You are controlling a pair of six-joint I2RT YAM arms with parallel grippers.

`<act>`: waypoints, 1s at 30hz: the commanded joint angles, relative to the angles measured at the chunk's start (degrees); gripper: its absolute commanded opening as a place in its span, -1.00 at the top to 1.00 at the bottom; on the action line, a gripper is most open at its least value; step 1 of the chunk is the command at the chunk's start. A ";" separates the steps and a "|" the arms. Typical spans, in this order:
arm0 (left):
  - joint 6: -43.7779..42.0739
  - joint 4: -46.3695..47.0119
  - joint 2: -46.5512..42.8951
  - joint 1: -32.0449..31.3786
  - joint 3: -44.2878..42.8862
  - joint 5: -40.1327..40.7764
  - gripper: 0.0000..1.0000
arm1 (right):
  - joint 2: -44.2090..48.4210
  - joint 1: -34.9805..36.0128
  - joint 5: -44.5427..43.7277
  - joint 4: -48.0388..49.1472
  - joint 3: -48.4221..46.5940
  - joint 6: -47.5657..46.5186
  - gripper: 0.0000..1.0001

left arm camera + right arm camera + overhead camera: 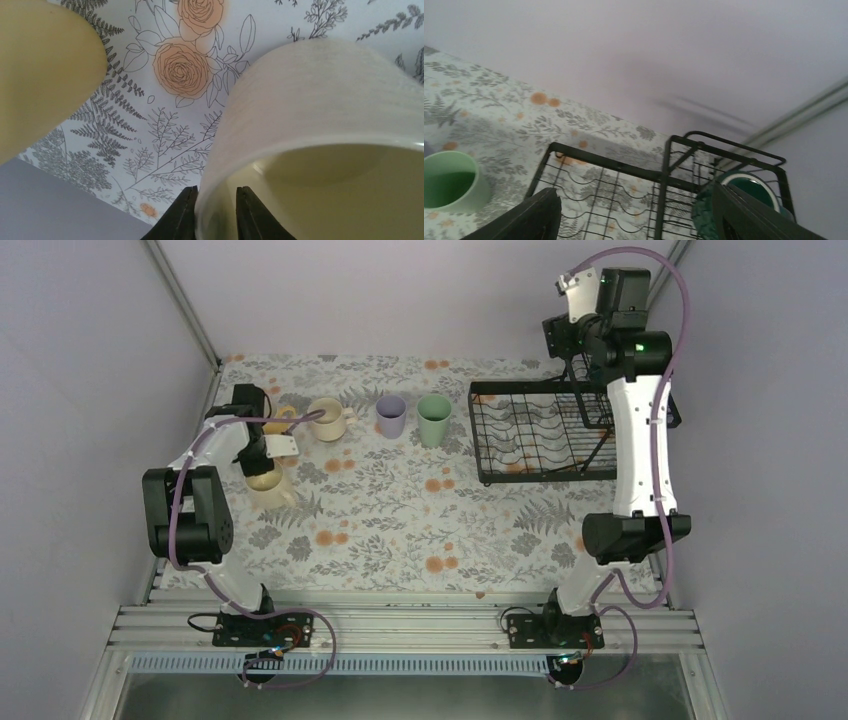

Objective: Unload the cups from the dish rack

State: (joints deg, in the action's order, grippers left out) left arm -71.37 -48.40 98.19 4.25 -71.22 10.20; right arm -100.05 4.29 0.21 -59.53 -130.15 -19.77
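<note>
A cream mug [270, 488] stands on the floral cloth at the left. My left gripper [262, 462] straddles its rim [310, 100]. One finger touches the outer wall and the other stands inside with a sliver of gap, so the gripper [216, 210] is slightly open. A yellow mug [40, 65] is close beside it. Another cream mug [330, 420], a lavender tumbler [391, 417] and a mint tumbler [434, 420] stand in a row. My right gripper [565, 340] hangs wide open above the black dish rack [530, 430]. A dark green mug [744, 187] sits in the rack's raised basket, beside the right finger.
The rack's plate tray [624, 170] holds nothing that I can see. The mint tumbler [449, 180] stands just left of the rack. Grey walls close in the table at the back and both sides.
</note>
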 commanded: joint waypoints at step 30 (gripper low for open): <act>23.20 -2.62 -9.22 -23.33 -26.01 8.54 -0.28 | -11.52 -21.07 0.19 8.13 0.70 -2.32 -0.52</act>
State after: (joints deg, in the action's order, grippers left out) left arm -57.49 -54.78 88.55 -15.84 -93.19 16.36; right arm -109.56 -15.94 3.22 -53.41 -129.14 -21.39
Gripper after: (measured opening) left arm 0.630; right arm 0.764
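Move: The left hand still has the far-left rim of the large cream mug between its fingers; the mug's middle is about 4 cm back, 5 cm right and 4 cm lower. The yellow cup is some 12 cm ahead and 5 cm right, the small cream mug 12 cm ahead and 18 cm right. From the right hand, the dark green cup on the upper tier is about 11 cm ahead, 14 cm right and 12 cm below; the rack's empty lower tier lies straight beneath, some 38 cm down. The left fingers spread off the large cream mug's rim and come free; after barely moving at first, that hand climbs fast, nearly 20 cm, while swinging about 12 cm right, its fingertips tilting forward and up. Meanwhile the open right hand sweeps some 17 cm right, dipping and edging forward as it turns clockwise, towards the dark green cup. ##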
